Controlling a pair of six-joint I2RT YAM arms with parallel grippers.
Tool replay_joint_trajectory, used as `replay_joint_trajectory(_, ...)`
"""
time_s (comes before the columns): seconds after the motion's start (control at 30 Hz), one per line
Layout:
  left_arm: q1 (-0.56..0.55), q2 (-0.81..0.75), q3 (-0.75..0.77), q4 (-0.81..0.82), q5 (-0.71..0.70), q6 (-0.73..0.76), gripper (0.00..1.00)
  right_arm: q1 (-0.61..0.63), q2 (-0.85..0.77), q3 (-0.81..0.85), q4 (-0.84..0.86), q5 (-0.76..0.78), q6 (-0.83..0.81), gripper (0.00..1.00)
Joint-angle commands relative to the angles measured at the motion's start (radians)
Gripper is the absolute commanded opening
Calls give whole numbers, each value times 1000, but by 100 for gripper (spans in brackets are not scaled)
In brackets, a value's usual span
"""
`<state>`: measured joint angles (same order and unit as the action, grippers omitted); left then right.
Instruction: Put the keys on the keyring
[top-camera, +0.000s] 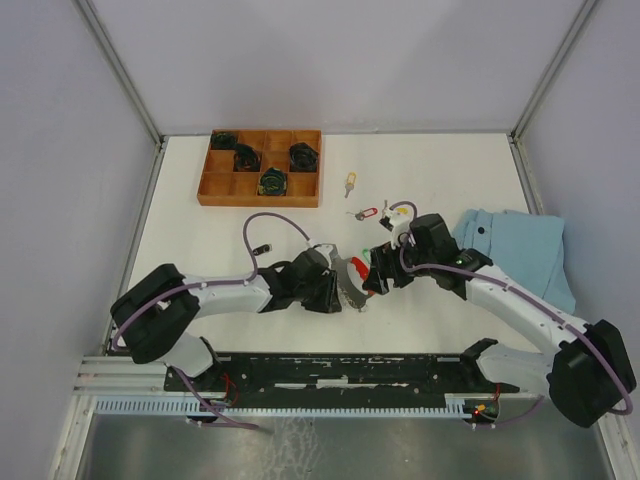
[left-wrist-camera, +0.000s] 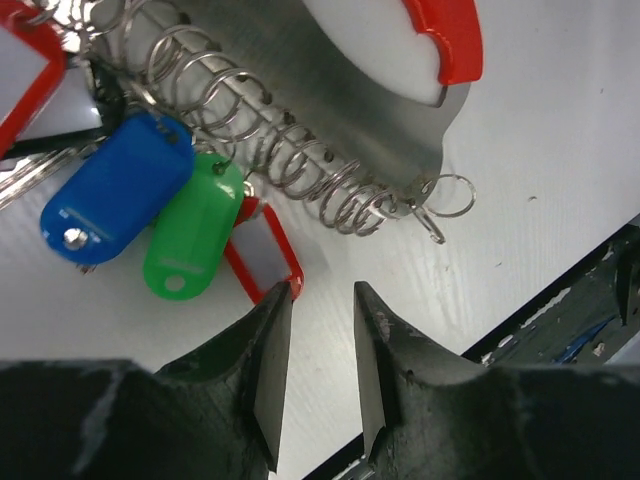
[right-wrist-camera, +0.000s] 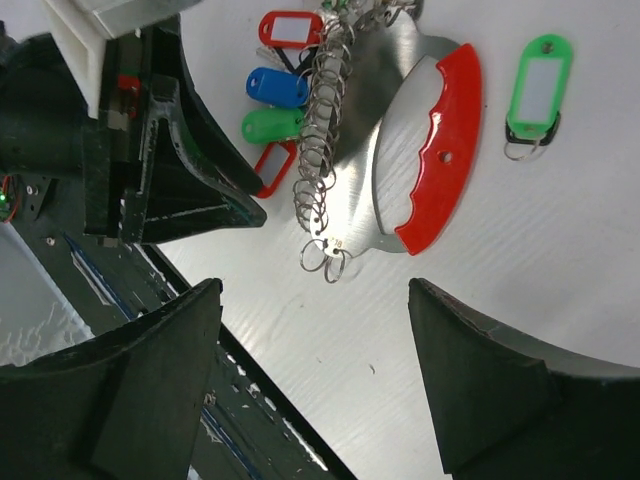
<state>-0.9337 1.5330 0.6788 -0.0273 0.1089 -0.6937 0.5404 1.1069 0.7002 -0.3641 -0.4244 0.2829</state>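
The keyring (top-camera: 352, 280) lies on the table between both grippers. It is a curved metal plate (left-wrist-camera: 330, 110) with a red strap (right-wrist-camera: 445, 150), a coil of rings, and blue (left-wrist-camera: 115, 190), green (left-wrist-camera: 195, 235) and red tags. My left gripper (left-wrist-camera: 320, 290) hovers just short of the tags, jaws apart with only bare table between them. My right gripper (right-wrist-camera: 315, 290) stands wide open above the plate's ringed tip, holding nothing. Loose keys lie apart: one with a green tag (right-wrist-camera: 538, 95), one with a yellow tag (top-camera: 350, 183) and one with a red tag (top-camera: 366, 213).
A wooden compartment tray (top-camera: 205, 190) with black items stands at the back left. A blue cloth (top-camera: 520, 245) lies at the right, under the right arm. A black rail (top-camera: 330, 370) runs along the near table edge.
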Motion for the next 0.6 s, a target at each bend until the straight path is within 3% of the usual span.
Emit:
replay_joint_trajectory(0.0, 14, -66, -42, -77, -120, 17, 39, 50, 67, 50, 63, -2, -42, 82)
replay_joint_trajectory(0.27, 113, -136, -102, -79, -144, 12, 40, 118, 227, 130, 43, -19, -137, 71)
replay_joint_trajectory(0.57, 122, -290, -175, -22, -153, 23, 44, 180, 394, 222, 74, -49, -185, 48)
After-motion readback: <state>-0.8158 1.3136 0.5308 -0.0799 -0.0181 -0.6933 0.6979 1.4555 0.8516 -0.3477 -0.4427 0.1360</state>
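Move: The ringed front end of the keyring lies about 4 cm left of the right hand, 3 cm back and some 10 cm below; from the left hand it is roughly 6 cm right and 2 cm back, just below fingertip height. Its red handle sits about 4 cm ahead and 4 cm left of the right hand. From the left hand, the lower red tag is 2 cm straight ahead, and the green tag 4 cm ahead and 1 cm left. Bring the right gripper left and down, about 5 cm each way, to set its fingertips over the ringed front end of the keyring, turning counter-clockwise some 15 degrees and closing the fingers from wide to about half. Meanwhile, draw the left gripper low and about 7 cm left, slightly forward at first, away from that end, brushing off the lower red tag with fingers still part open. ##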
